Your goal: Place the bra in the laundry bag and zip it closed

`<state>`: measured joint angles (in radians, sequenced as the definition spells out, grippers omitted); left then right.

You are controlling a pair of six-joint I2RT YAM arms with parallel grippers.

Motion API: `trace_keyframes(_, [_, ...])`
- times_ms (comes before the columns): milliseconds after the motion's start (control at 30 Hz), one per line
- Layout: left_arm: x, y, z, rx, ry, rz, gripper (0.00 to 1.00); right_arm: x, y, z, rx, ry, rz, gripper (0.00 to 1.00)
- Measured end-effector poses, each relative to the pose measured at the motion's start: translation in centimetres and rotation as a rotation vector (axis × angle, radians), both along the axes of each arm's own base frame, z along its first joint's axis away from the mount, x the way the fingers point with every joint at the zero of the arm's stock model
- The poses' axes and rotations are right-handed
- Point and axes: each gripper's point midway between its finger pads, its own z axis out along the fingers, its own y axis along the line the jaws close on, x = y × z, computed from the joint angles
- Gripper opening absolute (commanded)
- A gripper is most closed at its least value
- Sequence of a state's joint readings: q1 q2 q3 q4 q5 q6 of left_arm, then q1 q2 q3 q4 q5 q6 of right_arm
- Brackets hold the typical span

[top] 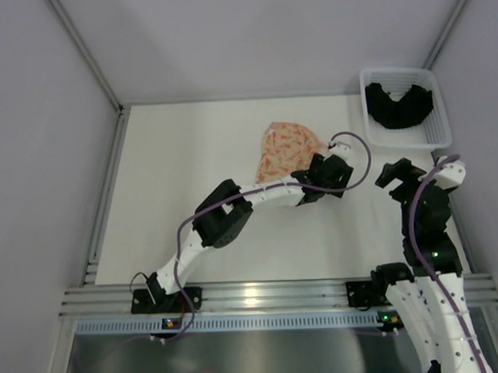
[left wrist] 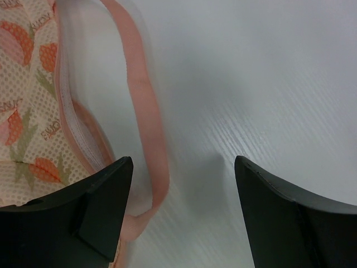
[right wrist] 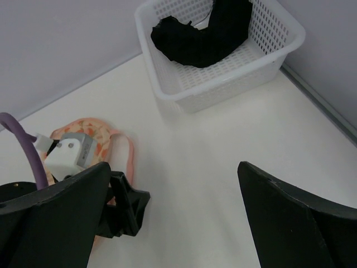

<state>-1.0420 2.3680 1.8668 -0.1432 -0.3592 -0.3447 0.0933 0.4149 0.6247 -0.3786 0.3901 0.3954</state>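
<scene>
The laundry bag [top: 285,149] lies shut-looking on the white table, orange-pink patterned, with its pink strap loop [left wrist: 148,106] trailing to its right. My left gripper [top: 330,172] hovers low at the bag's right edge; its jaws stand wide apart, and the strap loop lies between them close to the left finger [left wrist: 103,206], unclamped. The bag's patterned mesh [left wrist: 25,111] fills the left of that view. The black bra [top: 402,106] sits in the white mesh basket [top: 411,142] at the back right. My right gripper [top: 393,175] is open and empty, in front of the basket.
Grey walls enclose the table on the left, back and right. The basket [right wrist: 223,86] stands against the right wall with the bra [right wrist: 203,34] inside. Bare tabletop [top: 191,180] stretches left of the bag; the left arm crosses the middle.
</scene>
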Motion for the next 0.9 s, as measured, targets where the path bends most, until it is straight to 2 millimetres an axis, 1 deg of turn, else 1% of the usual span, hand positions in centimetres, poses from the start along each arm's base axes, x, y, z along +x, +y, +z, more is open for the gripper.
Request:
trace_keyframes(33, [0.1,0.1,-0.5,0.007,0.002,0.002,0.77,-0.1,0.0,0.1,0.0,-0.003,-0.001,0.99])
trace_keyframes(67, [0.2,0.2,-0.9,0.013,0.004,0.003,0.73,-0.1,0.0,0.1,0.0,-0.003,-0.002,0.99])
trace_keyframes(133, [0.3,0.4,-1.8,0.03,0.009,0.005,0.7,-0.2,-0.1,0.0,-0.001,-0.001,-0.002,0.99])
trace_keyframes(167, [0.3,0.5,-2.2,0.038,0.011,0.008,0.62,-0.2,-0.1,0.0,-0.001,0.001,-0.002,0.99])
trace_keyframes(233, [0.5,0.6,-2.3,0.044,0.002,0.016,0.52,-0.2,0.0,-0.1,-0.001,0.003,-0.001,0.99])
trace_keyframes(267, [0.5,0.6,-2.3,0.044,0.0,0.016,0.42,-0.2,-0.1,-0.1,-0.001,0.003,-0.002,0.99])
trace_keyframes(333, [0.6,0.5,-2.2,0.042,-0.003,0.018,0.34,-0.2,0.0,0.0,-0.001,0.003,-0.001,1.0])
trace_keyframes(367, [0.6,0.5,-2.2,0.042,-0.003,0.018,0.24,-0.3,-0.1,0.1,-0.001,0.002,-0.002,1.0])
trace_keyframes(400, [0.7,0.5,-2.2,0.038,-0.002,0.022,0.0,-0.3,-0.1,0.2,-0.001,-0.001,-0.002,0.99])
trace_keyframes(467, [0.7,0.5,-2.1,0.037,-0.004,0.027,0.0,-0.3,-0.1,0.4,-0.001,-0.007,-0.003,0.99])
trace_keyframes(733, [1.2,0.6,-1.9,0.004,0.023,0.031,0.0,-0.2,0.0,0.3,0.003,-0.001,-0.002,0.99])
trace_keyframes(833, [1.7,1.0,-0.3,-0.03,0.03,0.026,0.0,0.3,0.7,-0.1,0.022,0.01,0.034,1.0])
trace_keyframes(900, [2.1,1.4,1.8,-0.066,0.023,0.027,0.0,0.6,1.4,-0.6,0.039,0.021,0.065,0.99])
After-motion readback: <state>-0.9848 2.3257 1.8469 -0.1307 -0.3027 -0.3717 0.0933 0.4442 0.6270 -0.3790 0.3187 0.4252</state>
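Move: The laundry bag's pink strap runs almost between the left hand's open fingers, about 1 cm ahead, 1 cm to the left and 3 cm below. The middle of the laundry bag lies some 11 cm left of that hand and 5 cm ahead; the white basket stands about 24 cm to its right and 20 cm ahead, with the black bra inside. From the right hand the strap is roughly 15 cm left, 11 cm ahead and 23 cm below. Down first, about 2.5 cm, the left hand sinks to the table with its fingers on either side of the pink strap, then stays low while they close fully and pinch it. It then rises some 4 cm with the strap still held, drifting a little forward and left towards the bag. ##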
